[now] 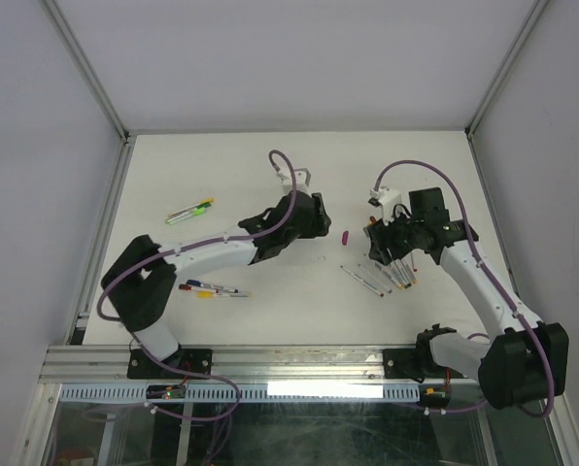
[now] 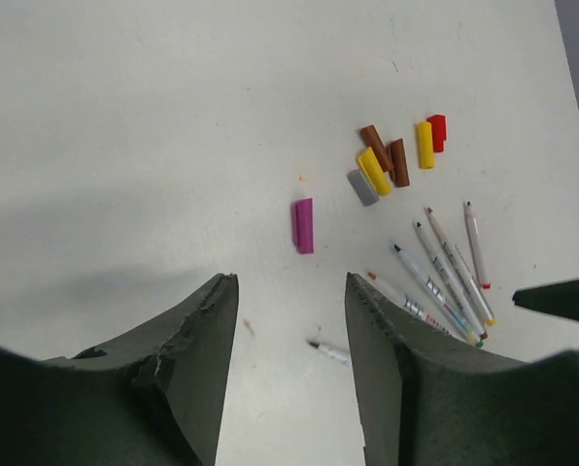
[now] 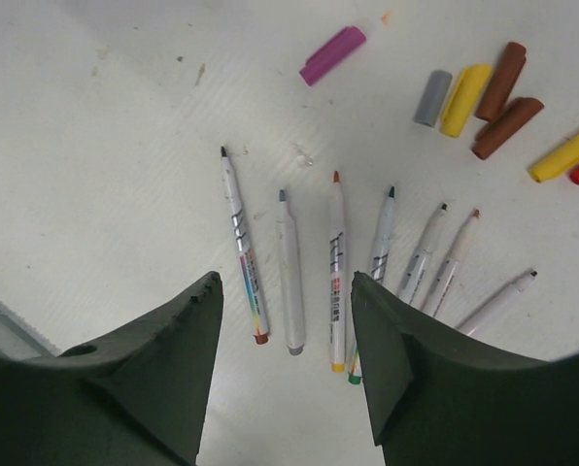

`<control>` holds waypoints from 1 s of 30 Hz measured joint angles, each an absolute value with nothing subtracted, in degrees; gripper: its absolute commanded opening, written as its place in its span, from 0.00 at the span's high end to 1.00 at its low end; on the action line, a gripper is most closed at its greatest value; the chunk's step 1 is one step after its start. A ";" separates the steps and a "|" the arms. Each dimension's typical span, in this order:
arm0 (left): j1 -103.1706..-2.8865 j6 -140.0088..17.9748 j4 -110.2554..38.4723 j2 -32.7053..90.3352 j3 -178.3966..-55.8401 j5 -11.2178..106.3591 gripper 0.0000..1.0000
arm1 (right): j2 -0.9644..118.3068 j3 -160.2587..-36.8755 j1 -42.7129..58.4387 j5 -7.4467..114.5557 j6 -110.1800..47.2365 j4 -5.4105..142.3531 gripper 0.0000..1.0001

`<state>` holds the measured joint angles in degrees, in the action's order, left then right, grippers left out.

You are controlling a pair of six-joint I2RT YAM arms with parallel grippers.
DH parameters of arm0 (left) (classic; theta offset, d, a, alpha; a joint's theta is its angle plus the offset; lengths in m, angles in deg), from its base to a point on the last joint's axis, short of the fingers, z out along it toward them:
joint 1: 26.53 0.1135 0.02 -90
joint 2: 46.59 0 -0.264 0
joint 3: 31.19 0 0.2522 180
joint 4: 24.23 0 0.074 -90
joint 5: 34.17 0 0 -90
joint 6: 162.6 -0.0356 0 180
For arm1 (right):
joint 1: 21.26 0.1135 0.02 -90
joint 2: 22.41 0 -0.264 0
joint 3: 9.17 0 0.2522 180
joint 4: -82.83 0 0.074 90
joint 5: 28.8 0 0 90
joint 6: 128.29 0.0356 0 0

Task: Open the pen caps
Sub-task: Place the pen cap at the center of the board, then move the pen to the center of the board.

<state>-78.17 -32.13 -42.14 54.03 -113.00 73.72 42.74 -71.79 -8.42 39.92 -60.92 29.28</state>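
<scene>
A purple pen cap point(image 2: 302, 225) lies loose on the white table, just ahead of my left gripper point(image 2: 289, 286), which is open with nothing between its fingers. Further right lies a cluster of pen caps point(image 2: 387, 163): grey, yellow, brown and red. From above, the purple cap point(image 1: 345, 237) sits between the two grippers. My right gripper point(image 3: 285, 286) is open and hovers over a row of several uncapped pens point(image 3: 289, 272) with bare tips. The same caps point(image 3: 463, 85) lie beyond those pens. One uncapped pen tip point(image 2: 328, 351) shows on the table beneath my left fingers.
Two more groups of pens lie on the left side of the table, one at the back point(image 1: 190, 211) and one nearer the front point(image 1: 212, 289). A metal rail point(image 1: 289, 361) runs along the near edge. Walls close in the table on the left, back and right.
</scene>
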 measured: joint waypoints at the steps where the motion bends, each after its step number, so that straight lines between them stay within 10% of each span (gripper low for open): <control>1: -78.17 -33.40 -40.74 51.01 -110.33 73.96 0.45 | 42.32 -71.79 -8.42 39.09 -60.98 29.23 0.42; 14: -77.79 -40.41 -34.97 23.06 -80.50 81.85 0.02 | 39.85 -71.84 -7.66 20.22 -67.26 26.76 0.42; 30: -52.81 -32.87 -26.53 3.78 -64.81 63.62 0.01 | 47.08 -76.67 3.10 6.85 -82.86 25.25 0.43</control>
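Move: Roughly 12 cm back and 29 cm left of the left hand lie the last capped pens near the board's front edge; the green pens are about 9 cm ahead and 37 cm left. The purple cap, already released, is 2 cm ahead and 5 cm right. From the right hand those capped pens are some 41 cm left and 6 cm back, the purple cap 8 cm ahead and 6 cm left. Everything lies about 10 cm lower. Leaving the purple cap behind, the empty left hand sweeps some 22 cm left towards the remaining pens, first drawing back and then easing forward, while its half-open fingers spread wide and it turns about 15 degrees counter-clockwise late on. The empty right hand goes about 11 cm left, 7 cm back and some 5 cm up, away from the bare pens, twisting about 45 degrees counter-clockwise, its opening unchanged. ##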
